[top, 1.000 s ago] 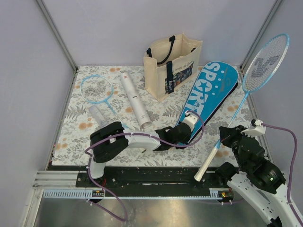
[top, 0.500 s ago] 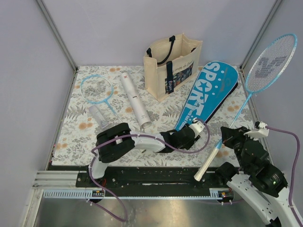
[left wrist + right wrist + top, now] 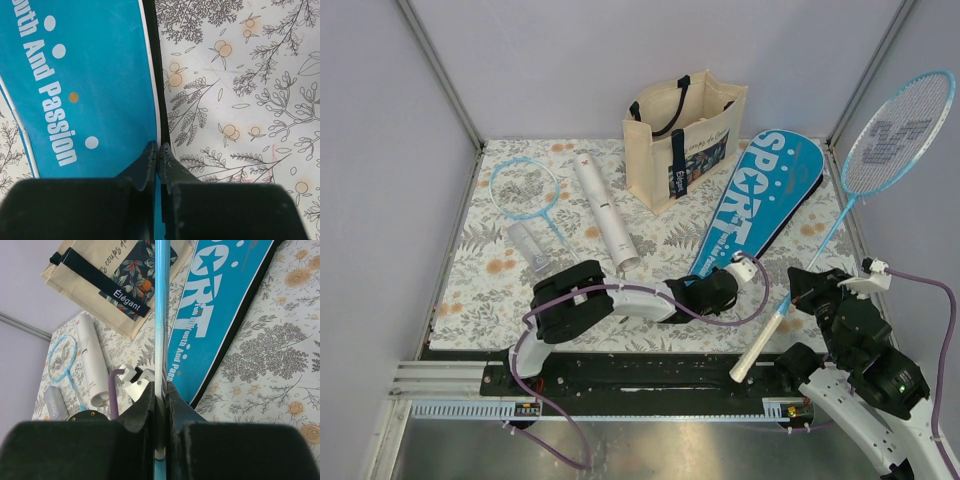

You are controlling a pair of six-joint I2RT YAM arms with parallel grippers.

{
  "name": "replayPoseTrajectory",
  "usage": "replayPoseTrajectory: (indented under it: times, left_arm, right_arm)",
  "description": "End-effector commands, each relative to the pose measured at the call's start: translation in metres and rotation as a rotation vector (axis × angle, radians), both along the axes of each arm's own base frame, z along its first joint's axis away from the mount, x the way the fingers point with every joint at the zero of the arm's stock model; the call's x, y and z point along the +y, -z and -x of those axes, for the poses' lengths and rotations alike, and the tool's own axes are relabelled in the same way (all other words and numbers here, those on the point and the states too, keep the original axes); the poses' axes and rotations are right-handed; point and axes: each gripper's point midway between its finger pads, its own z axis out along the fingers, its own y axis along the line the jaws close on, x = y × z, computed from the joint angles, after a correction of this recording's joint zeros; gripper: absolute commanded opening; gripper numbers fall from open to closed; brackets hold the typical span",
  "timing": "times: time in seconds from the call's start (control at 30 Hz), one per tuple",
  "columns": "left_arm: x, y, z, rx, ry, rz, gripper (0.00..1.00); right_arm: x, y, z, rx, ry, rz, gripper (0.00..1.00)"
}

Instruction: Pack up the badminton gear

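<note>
The blue case [image 3: 760, 195] lettered "SPORT" lies slantwise at the right of the mat. My left gripper [image 3: 712, 288] is shut at its narrow near end. In the left wrist view the fingertips [image 3: 158, 146] meet right on the black zipper edge of the case [image 3: 90, 75]; whether they pinch anything does not show. My right gripper [image 3: 807, 288] is shut on the thin shaft of a light-blue racket [image 3: 900, 130], held up at a slant with its head high at the right and its white handle low. A second racket [image 3: 525, 188] and a long white tube [image 3: 605, 212] lie at the left.
A cream tote bag [image 3: 685, 135] with navy straps stands at the back centre, beside the case's wide end. A short pale tube [image 3: 527, 245] lies near the second racket. Grey walls close in the mat on three sides; the racket head is close to the right wall.
The left gripper slid nearer along the case's narrow end, opened briefly and shut again. The right arm tipped the held racket's head a little higher and to the right.
</note>
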Motion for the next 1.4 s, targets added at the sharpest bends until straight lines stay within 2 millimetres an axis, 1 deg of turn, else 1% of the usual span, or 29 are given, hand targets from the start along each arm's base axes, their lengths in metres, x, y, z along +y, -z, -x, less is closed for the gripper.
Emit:
replayPoseTrajectory:
  times: [0.0,0.07,0.1,0.2,0.33,0.43,0.57,0.7,0.77,0.83,0.87,0.9,1.0,1.03,1.07,1.17,1.2,1.27,1.37]
  left_arm:
    - [-0.002,-0.032,0.001,0.012,-0.012,0.091,0.0]
    - [-0.003,-0.052,0.001,0.063,-0.027,0.187,0.0]
    - [-0.003,-0.058,0.001,0.095,-0.028,0.231,0.0]
    - [-0.003,-0.083,0.001,0.125,-0.017,0.31,0.0]
    - [-0.001,-0.105,0.003,0.154,-0.027,0.382,0.0]
    - [0.003,-0.116,-0.001,0.176,-0.059,0.441,0.0]
    - [0.007,-0.122,-0.009,0.214,-0.106,0.489,0.0]
    - [0.012,-0.124,-0.019,0.219,-0.149,0.513,0.0]
    - [0.016,-0.121,-0.023,0.241,-0.186,0.518,0.0]
    - [0.022,-0.122,-0.03,0.279,-0.227,0.549,0.0]
    - [0.023,-0.122,-0.033,0.302,-0.246,0.566,0.0]
    - [0.025,-0.122,-0.035,0.317,-0.248,0.576,0.0]
    - [0.03,-0.124,-0.045,0.322,-0.278,0.593,0.0]
    - [0.032,-0.125,-0.048,0.322,-0.283,0.6,0.0]
    - [0.032,-0.126,-0.049,0.328,-0.281,0.605,0.0]
    - [0.034,-0.128,-0.052,0.342,-0.288,0.618,0.0]
    - [0.034,-0.129,-0.052,0.35,-0.287,0.621,0.0]
    - [0.034,-0.134,-0.051,0.356,-0.273,0.628,0.0]
    - [0.035,-0.139,-0.048,0.359,-0.258,0.637,0.0]
  right_arm:
    - [0.002,-0.004,-0.009,-0.019,0.024,-0.006,0.0]
    - [0.007,0.003,-0.014,0.005,0.017,0.008,0.0]
    - [0.01,0.007,-0.016,0.016,0.01,0.011,0.0]
    - [0.02,0.017,-0.021,0.049,-0.019,0.021,0.0]
    - [0.026,0.034,-0.025,0.092,-0.019,0.005,0.0]
    - [0.031,0.047,-0.028,0.132,-0.022,0.012,0.0]
    - [0.024,0.061,-0.032,0.166,0.038,0.021,0.0]
    - [0.021,0.075,-0.041,0.22,0.068,0.061,0.0]
    - [0.021,0.077,-0.046,0.229,0.074,0.039,0.0]
    - [0.024,0.082,-0.05,0.257,0.059,0.0,0.0]
    - [0.02,0.086,-0.054,0.266,0.081,-0.018,0.0]
    - [0.022,0.09,-0.058,0.28,0.067,-0.043,0.0]
    - [0.028,0.11,-0.065,0.351,0.016,-0.152,0.0]
    - [0.026,0.114,-0.068,0.362,0.019,-0.186,0.0]
    - [0.028,0.118,-0.068,0.368,-0.005,-0.223,0.0]
    - [0.022,0.12,-0.069,0.338,-0.011,-0.28,0.0]
    - [0.023,0.121,-0.068,0.33,-0.026,-0.302,0.0]
    - [0.029,0.126,-0.069,0.32,-0.06,-0.366,0.0]
    - [0.042,0.122,-0.072,0.266,-0.139,-0.438,0.0]
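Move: The left fingers already pinch the racket bag's right edge near its lower end; the bag's middle lies about 27 cm ahead and 8 cm to the right, 1 cm below. The tote bag stands roughly 42 cm ahead and 17 cm left of that hand. From the right hand, holding a racket by its shaft, the racket bag's middle is some 34 cm ahead, 3 cm left and 22 cm below. Still pinching the bag's edge, left lifts about 9 cm, forward-left; right lowers the held racket some 16 cm. ##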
